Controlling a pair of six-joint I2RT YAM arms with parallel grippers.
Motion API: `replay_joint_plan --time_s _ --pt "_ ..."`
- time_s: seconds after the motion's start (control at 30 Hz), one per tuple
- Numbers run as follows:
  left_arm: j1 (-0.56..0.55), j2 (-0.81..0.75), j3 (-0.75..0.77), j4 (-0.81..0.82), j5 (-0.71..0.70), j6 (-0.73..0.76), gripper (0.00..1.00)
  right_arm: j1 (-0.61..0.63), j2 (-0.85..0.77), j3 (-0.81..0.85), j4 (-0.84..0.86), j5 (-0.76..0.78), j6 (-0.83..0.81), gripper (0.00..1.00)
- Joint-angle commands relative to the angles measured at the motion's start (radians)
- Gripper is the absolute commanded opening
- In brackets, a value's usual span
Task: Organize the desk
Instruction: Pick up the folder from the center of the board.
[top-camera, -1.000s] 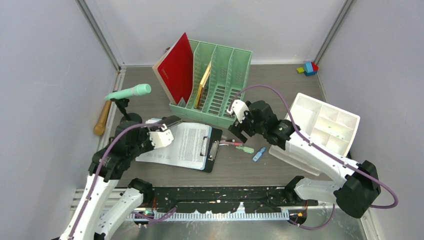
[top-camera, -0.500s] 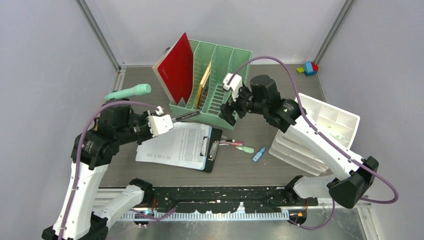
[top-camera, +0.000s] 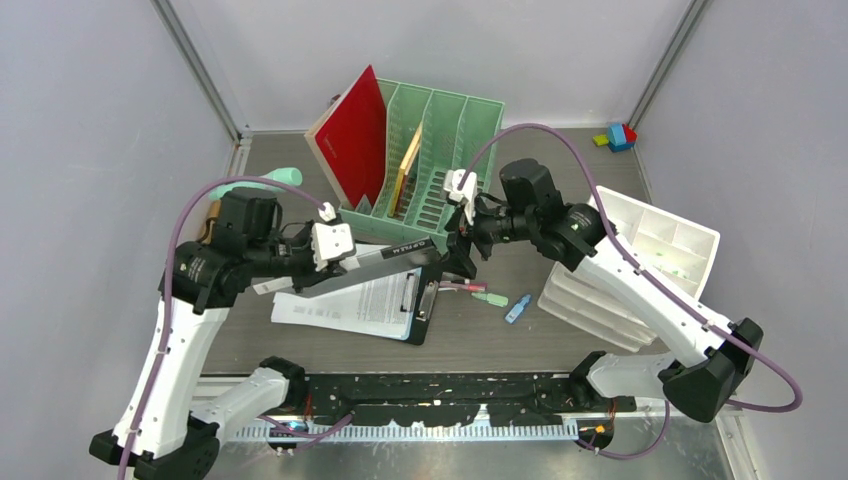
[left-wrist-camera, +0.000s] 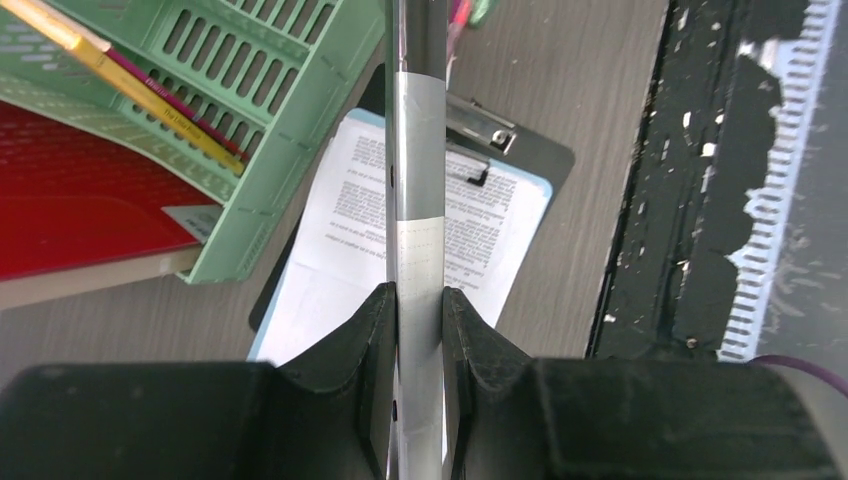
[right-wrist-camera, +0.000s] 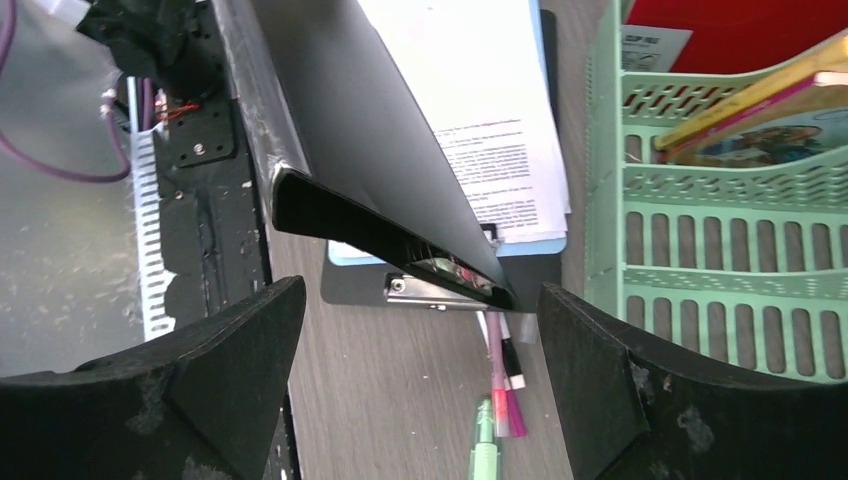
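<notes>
The desk (top-camera: 560, 170) is a grey-brown wood-grain top. My left gripper (top-camera: 335, 255) is shut on a thin black folder (top-camera: 385, 265) and holds it in the air, slanted over the clipboard (top-camera: 425, 300). In the left wrist view the folder (left-wrist-camera: 420, 180) shows edge-on as a grey strip, pinched between both fingers of that gripper (left-wrist-camera: 420, 300). My right gripper (top-camera: 462, 250) stands wide open at the folder's right end. In the right wrist view the folder's (right-wrist-camera: 370, 150) corner lies between the fingertips of my right gripper (right-wrist-camera: 420, 290), touching neither.
A mint-green file rack (top-camera: 440, 160) with a red book (top-camera: 355, 140) stands behind. Pens (top-camera: 480, 293) and a blue marker (top-camera: 517, 308) lie right of the clipboard. A white drawer unit (top-camera: 640, 260) sits right. A mint microphone (top-camera: 280, 177), a wooden handle (top-camera: 208, 225) and toy blocks (top-camera: 617, 137) lie near the walls.
The left arm has risen and brought the folder up over the clipboard, reaching to the right. The right gripper rose to the folder's right end, staying open.
</notes>
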Motion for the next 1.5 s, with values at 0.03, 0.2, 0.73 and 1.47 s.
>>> replay_joint_plan --time_s 0.03,0.2,0.73,1.47 --pt "0.000 -0.021 -0.010 0.071 0.144 -0.057 0.00 0.016 -0.047 -0.033 0.014 -0.082 -0.023 0.92" --pt "0.001 -0.039 -0.063 0.106 0.184 -0.095 0.00 0.027 -0.031 -0.060 0.072 -0.110 -0.003 0.91" --pt "0.001 -0.026 -0.151 0.245 0.245 -0.206 0.00 0.041 -0.028 -0.101 0.148 -0.156 0.086 0.23" --pt "-0.148 0.248 0.091 0.167 -0.028 -0.136 0.96 0.031 -0.037 -0.091 0.172 -0.123 0.129 0.00"
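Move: My left hand already holds the folder near the middle of its spine. My open right jaws, where the folder goes, are about 17 cm to the right of it and 4 cm ahead; the clipboard lies about 10 cm straight ahead of my left hand, some 24 cm below. From my right hand, the folder's right end is 4 cm left and 3 back, nearly level. The green rack stands some 22 cm ahead and 6 left, 15 lower; the pens lie 5 ahead and 7 right, 25 lower. I bring the two hands together: my left carries the folder about 3 cm right, slightly back and down, while my right draws back some 3 cm, a little left and down, and pinches the folder's right end at the spine. Once the right has shut and holds still, my left opens wide, lets go and moves about 5 cm forward and 2 right. ##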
